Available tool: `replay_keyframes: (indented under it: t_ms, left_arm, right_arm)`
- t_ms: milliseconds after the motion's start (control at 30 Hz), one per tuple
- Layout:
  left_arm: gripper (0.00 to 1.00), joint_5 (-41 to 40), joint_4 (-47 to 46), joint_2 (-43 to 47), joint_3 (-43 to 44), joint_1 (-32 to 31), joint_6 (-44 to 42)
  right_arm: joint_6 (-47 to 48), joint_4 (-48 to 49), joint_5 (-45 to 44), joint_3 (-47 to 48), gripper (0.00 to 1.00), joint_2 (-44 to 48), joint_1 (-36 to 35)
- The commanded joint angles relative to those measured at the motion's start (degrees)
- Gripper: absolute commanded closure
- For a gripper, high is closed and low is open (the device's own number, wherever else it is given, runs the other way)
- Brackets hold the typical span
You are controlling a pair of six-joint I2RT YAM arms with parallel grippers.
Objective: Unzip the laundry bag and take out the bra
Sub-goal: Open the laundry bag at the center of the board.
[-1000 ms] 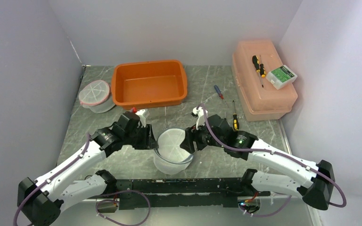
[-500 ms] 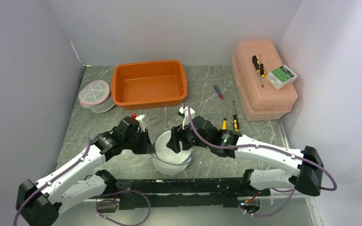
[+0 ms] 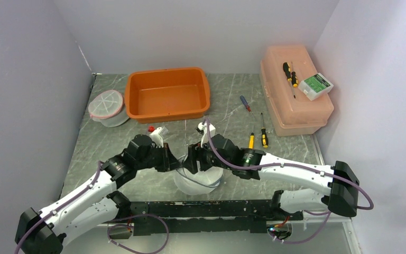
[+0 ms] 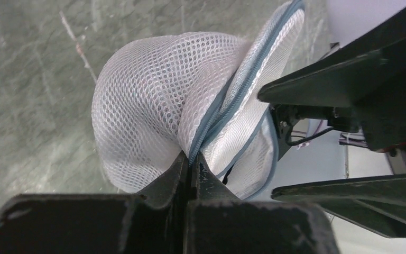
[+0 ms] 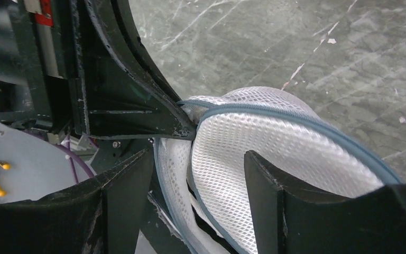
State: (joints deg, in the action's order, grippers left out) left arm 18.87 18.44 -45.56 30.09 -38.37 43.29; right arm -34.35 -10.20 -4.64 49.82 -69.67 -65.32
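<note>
The laundry bag (image 3: pixel 198 181) is a round white mesh pouch with a grey-blue zipper, lying at the table's near middle. My left gripper (image 3: pixel 172 162) is shut on its zipper seam (image 4: pixel 206 135), its fingertips (image 4: pixel 181 165) pinched together there, and the mesh (image 4: pixel 148 106) bulges beyond them. My right gripper (image 3: pixel 192 159) is open and straddles the bag's upper rim: one finger (image 5: pixel 129 193) stands left of it and the other rests over the mesh (image 5: pixel 275 143). In the right wrist view the left gripper (image 5: pixel 187 123) clamps the rim. The bra is hidden.
An orange tub (image 3: pixel 168 94) stands behind the arms, with a second mesh bag (image 3: pixel 106 106) to its left. A peach lidded box (image 3: pixel 295 90) at the back right carries tools and a green-white pack (image 3: pixel 315 85). Screwdrivers (image 3: pixel 263 133) lie to the right of the grippers.
My left gripper closed onto the bag's zipper seam. The right arm swung left over the bag, and both grippers now meet above it. The bag has tilted and deformed.
</note>
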Motion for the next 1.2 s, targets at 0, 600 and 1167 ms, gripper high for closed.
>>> replay_keyframes:
  t_ms: [0, 600, 1167]
  left_arm:
    - [0.97, 3.9, -12.7, -1.2, -1.7, -0.3, 2.2]
    - [0.97, 6.1, -22.2, -0.2, -5.1, -1.0, 5.1]
    - [0.97, 0.1, -11.8, 2.8, -1.3, -1.7, -0.2]
  right_arm:
    - [-2.4, 4.0, -2.0, -2.1, 0.33, 1.6, -0.2]
    - [-10.2, -0.4, -9.0, 0.1, 0.62, -4.3, -0.1]
    - [-2.8, -3.4, -12.1, -3.1, 1.0, 8.6, 0.0]
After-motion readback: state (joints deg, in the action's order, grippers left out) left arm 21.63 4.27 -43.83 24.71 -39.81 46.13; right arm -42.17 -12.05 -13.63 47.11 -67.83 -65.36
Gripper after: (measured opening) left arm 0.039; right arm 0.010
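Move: The free zipper edge of the laundry bag hangs just under the open right fingers, about 4 cm below, 1 cm ahead and 1 cm right. From the right hand, the left fingertips pinching the zipper are about 4 cm left, level fore and aft, and 4 cm lower; the bag's middle is 3 cm right, 4 cm back, 11 cm down. The orange tray is some 27 cm ahead, 9 cm left, 13 cm down. From the left hand, that edge is about 4 cm right, 1 cm ahead, level. Lower the right gripper about 4.5 cm over the free zipper edge beside the left fingers, easing slightly forward and turning roughly 10 degrees clockwise as it closes; pinch the edge, then lift some 3 cm and draw right a little. Keep the left gripper shut on its zipper edge, shifting it about 2 cm right and slightly up while its fingertips tip up. ##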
